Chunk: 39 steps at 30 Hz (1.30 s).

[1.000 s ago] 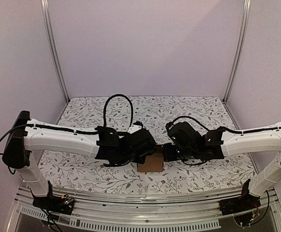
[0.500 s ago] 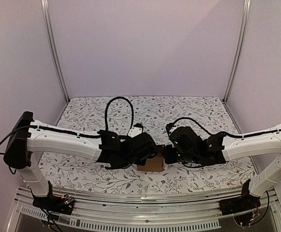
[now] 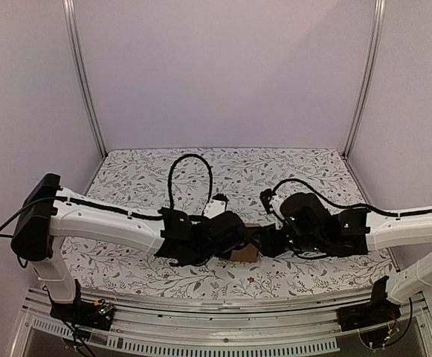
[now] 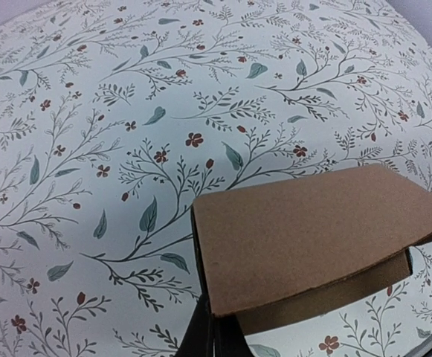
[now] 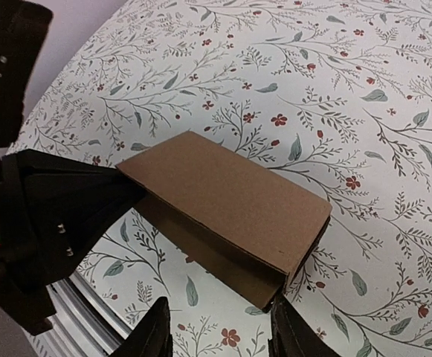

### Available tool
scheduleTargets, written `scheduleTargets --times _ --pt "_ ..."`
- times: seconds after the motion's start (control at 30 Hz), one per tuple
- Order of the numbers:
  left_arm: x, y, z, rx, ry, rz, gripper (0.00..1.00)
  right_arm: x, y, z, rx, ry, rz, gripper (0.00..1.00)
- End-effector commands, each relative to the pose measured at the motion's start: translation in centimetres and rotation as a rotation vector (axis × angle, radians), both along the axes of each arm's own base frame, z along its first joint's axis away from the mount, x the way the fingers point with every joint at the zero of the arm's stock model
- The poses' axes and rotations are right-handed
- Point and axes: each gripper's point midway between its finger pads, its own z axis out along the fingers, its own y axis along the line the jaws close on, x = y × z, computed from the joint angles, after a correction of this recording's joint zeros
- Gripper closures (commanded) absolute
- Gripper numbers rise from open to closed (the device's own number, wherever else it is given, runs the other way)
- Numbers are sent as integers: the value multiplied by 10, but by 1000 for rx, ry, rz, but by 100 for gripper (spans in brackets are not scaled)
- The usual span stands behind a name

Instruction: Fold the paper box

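Note:
The paper box is a small plain brown carton, low over the flowered table between my two grippers. In the left wrist view the paper box has its top flap lying slightly bowed. My left gripper is shut, pinching the box's near left corner. In the right wrist view the paper box lies just ahead of my right gripper, which stands open with nothing between its fingers. The right finger is close to the box's near corner. The left gripper shows as a black block meeting the box's far end.
A flowered cloth covers the table. A metal rail runs along the near edge. Two upright posts stand at the back corners in front of plain walls. Cables loop above both wrists.
My right gripper has gone from shut to open and let go of the box. Both wrists and the box have shifted a little to the right.

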Motion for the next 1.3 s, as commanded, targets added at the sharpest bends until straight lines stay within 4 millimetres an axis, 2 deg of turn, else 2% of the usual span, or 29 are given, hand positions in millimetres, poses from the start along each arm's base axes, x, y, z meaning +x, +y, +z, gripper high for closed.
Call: scheduleTargets --times 0.0,0.1,0.17,0.33,0.4,0.43,0.67,0.77,0.93,0.97,1.03,1.1,1.13,1.23,1.27 --pt "-16 -3 -33 69 59 -57 100 -4 -2 44 48 -106 62 55" --pt "-16 -4 -35 73 60 -60 100 1 -2 71 57 -170 65 53" --pt "-16 -4 -34 73 58 -62 100 6 -2 87 59 -209 51 56" --pt "-16 -8 -37 82 60 -77 100 21 4 105 35 -273 22 86" --pt "-16 -8 -37 81 63 -78 100 28 8 99 7 -275 10 100" --pt "-16 -8 -38 83 62 -78 100 31 8 97 3 -275 2 100" --pt "-17 -9 -39 83 63 -81 100 43 16 57 -31 -236 -17 100" --pt "-16 -9 -39 82 62 -79 100 43 16 29 -37 -210 -30 100" --pt "-17 -11 -40 84 66 -84 100 34 16 -38 -43 -94 -45 100" --pt "-17 -11 -40 83 67 -86 100 32 15 -46 -48 -77 -46 100" --pt "-17 -11 -40 83 68 -86 100 30 13 -59 -57 -49 -57 100" --pt "-18 -11 -38 81 69 -86 98 29 12 -62 -57 -43 -64 100" --pt "-18 -11 -38 78 72 -89 92 30 11 -62 -57 -45 -68 100" --pt "-21 -9 -34 81 79 -99 64 32 11 -57 -55 -58 -75 100" --pt "-21 -7 -32 84 82 -97 59 32 12 -55 -54 -64 -74 100"
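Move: The box lid's middle lies roughly 5 cm ahead of the right hand, 4 cm to its left and 3 cm below; the box's near-right corner is just under that hand, about 1 cm ahead and 1 cm to its right, and its near-left corner about 9 cm to its left, level with it and 2 cm lower. From the left hand, whose shut fingertips are at that near-left corner, the lid's middle is some 4 cm ahead, 5 cm to the right and 1 cm lower. Up about 11 cm goes the right hand, off the box's near-right corner, its half-open fingers shutting on the way; it then carries forward and a little left, arching over the lid, and drops some 13 cm until the shut fingertips press down on the lid's top. The left hand edges about 1 cm right at the near-left corner, then begins to open its fingers there. ##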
